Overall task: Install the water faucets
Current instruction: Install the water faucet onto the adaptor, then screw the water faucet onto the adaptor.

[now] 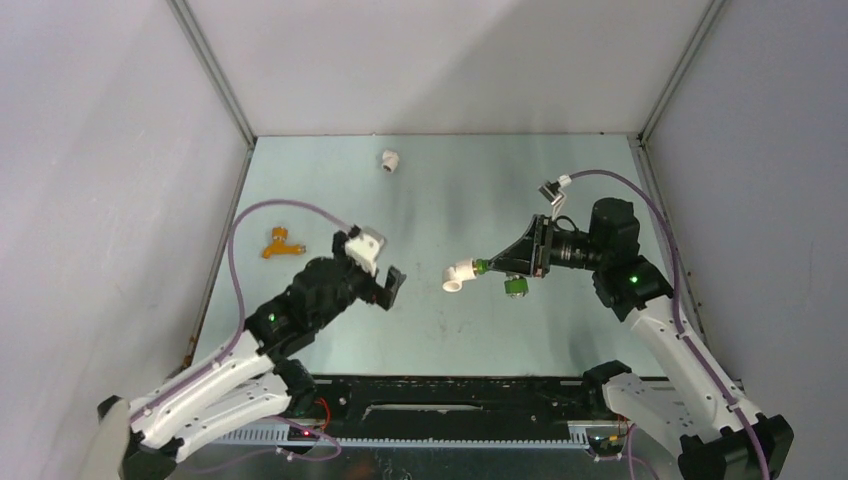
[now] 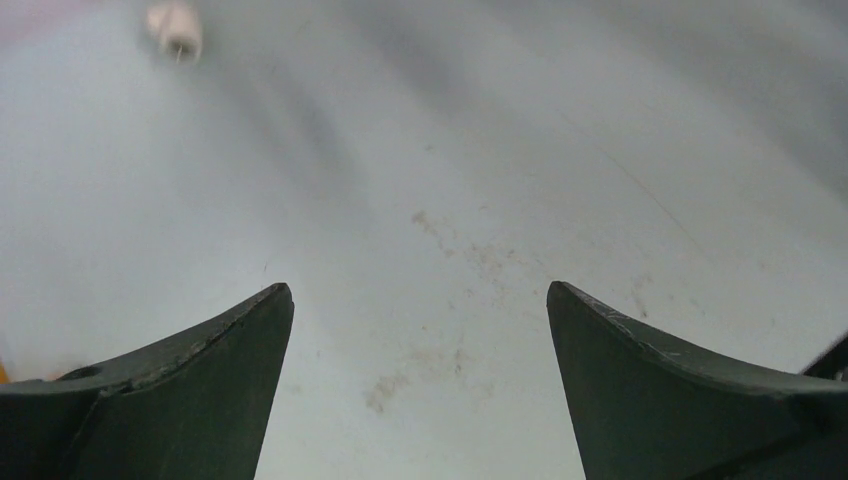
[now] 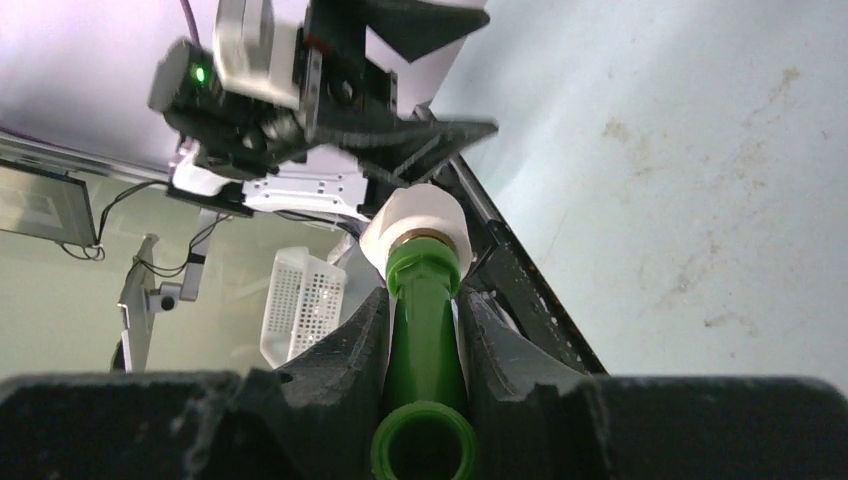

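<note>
My right gripper (image 1: 497, 265) is shut on the green faucet (image 1: 486, 266), holding it level above the table and pointing left. A white elbow fitting (image 1: 459, 275) sits on the faucet's front end, and its green handle (image 1: 516, 287) hangs below. The right wrist view shows the green faucet (image 3: 425, 320) squeezed between both fingers, with the white elbow fitting (image 3: 418, 222) at its tip. The orange faucet (image 1: 281, 243) lies on the table at the left. My left gripper (image 1: 375, 275) is open and empty, just left of the fitting. In the left wrist view, the left gripper (image 2: 420, 300) has only bare table between its fingers.
A second white elbow fitting (image 1: 390, 160) lies near the back wall, and shows as a white elbow fitting (image 2: 175, 28) at the top left of the left wrist view. Grey walls enclose the table (image 1: 450, 340) on three sides. Purple cables loop from both wrists.
</note>
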`<action>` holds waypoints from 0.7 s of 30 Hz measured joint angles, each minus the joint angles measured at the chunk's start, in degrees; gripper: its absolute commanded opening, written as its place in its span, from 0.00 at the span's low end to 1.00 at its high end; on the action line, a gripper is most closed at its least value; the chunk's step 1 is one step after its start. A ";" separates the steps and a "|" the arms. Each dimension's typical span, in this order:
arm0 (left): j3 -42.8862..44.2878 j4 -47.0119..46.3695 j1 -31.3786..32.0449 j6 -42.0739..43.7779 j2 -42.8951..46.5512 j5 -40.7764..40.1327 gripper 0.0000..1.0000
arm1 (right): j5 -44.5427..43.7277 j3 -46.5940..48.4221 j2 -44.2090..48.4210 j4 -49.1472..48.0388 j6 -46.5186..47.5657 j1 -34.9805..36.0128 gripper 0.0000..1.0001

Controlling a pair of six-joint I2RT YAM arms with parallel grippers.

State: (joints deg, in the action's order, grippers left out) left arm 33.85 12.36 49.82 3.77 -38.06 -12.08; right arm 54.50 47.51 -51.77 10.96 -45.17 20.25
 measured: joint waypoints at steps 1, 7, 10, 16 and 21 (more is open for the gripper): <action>1.86 1.77 -2.16 -4.55 -2.16 -0.63 0.98 | 0.11 0.00 0.33 1.09 0.81 -0.44 0.00; 11.82 9.79 -14.60 -25.31 -14.88 6.99 0.98 | 0.81 -0.22 1.05 3.89 2.78 -0.87 0.00; 13.92 10.38 -19.54 -34.36 -20.50 17.64 0.98 | 1.07 -1.27 1.22 3.67 2.75 -0.81 0.00; 5.77 -2.75 -21.51 -54.66 -23.34 38.64 0.98 | 1.05 -3.72 1.25 1.57 1.99 0.59 0.00; -4.07 -26.56 -21.51 -76.52 -23.43 47.89 0.98 | 1.01 -6.14 1.18 -2.86 -0.15 2.49 0.00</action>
State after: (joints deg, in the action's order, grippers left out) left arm 29.78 -14.20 28.32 -72.75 -61.49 35.81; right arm 55.51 41.36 -50.59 8.10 -45.32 22.74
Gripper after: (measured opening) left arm 0.985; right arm 0.305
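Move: The white adaptor, already on the green faucet in the right hand, lies about 14 cm right of the left hand, 3 cm back and 6 cm higher; the green faucet is some 20 cm right, 2 cm back and 7 cm higher. The loose white elbow lies about 27 cm ahead of the left hand and 2 cm left, the yellow faucet 9 cm ahead and 24 cm left, both some 19 cm below. From the right hand the adaptor is 6 cm left, 1 cm back and 1 cm lower. Open left hand loops forward, then back and rightwards towards the adaptor, rolling some 85 degrees; right sinks 3 cm. ##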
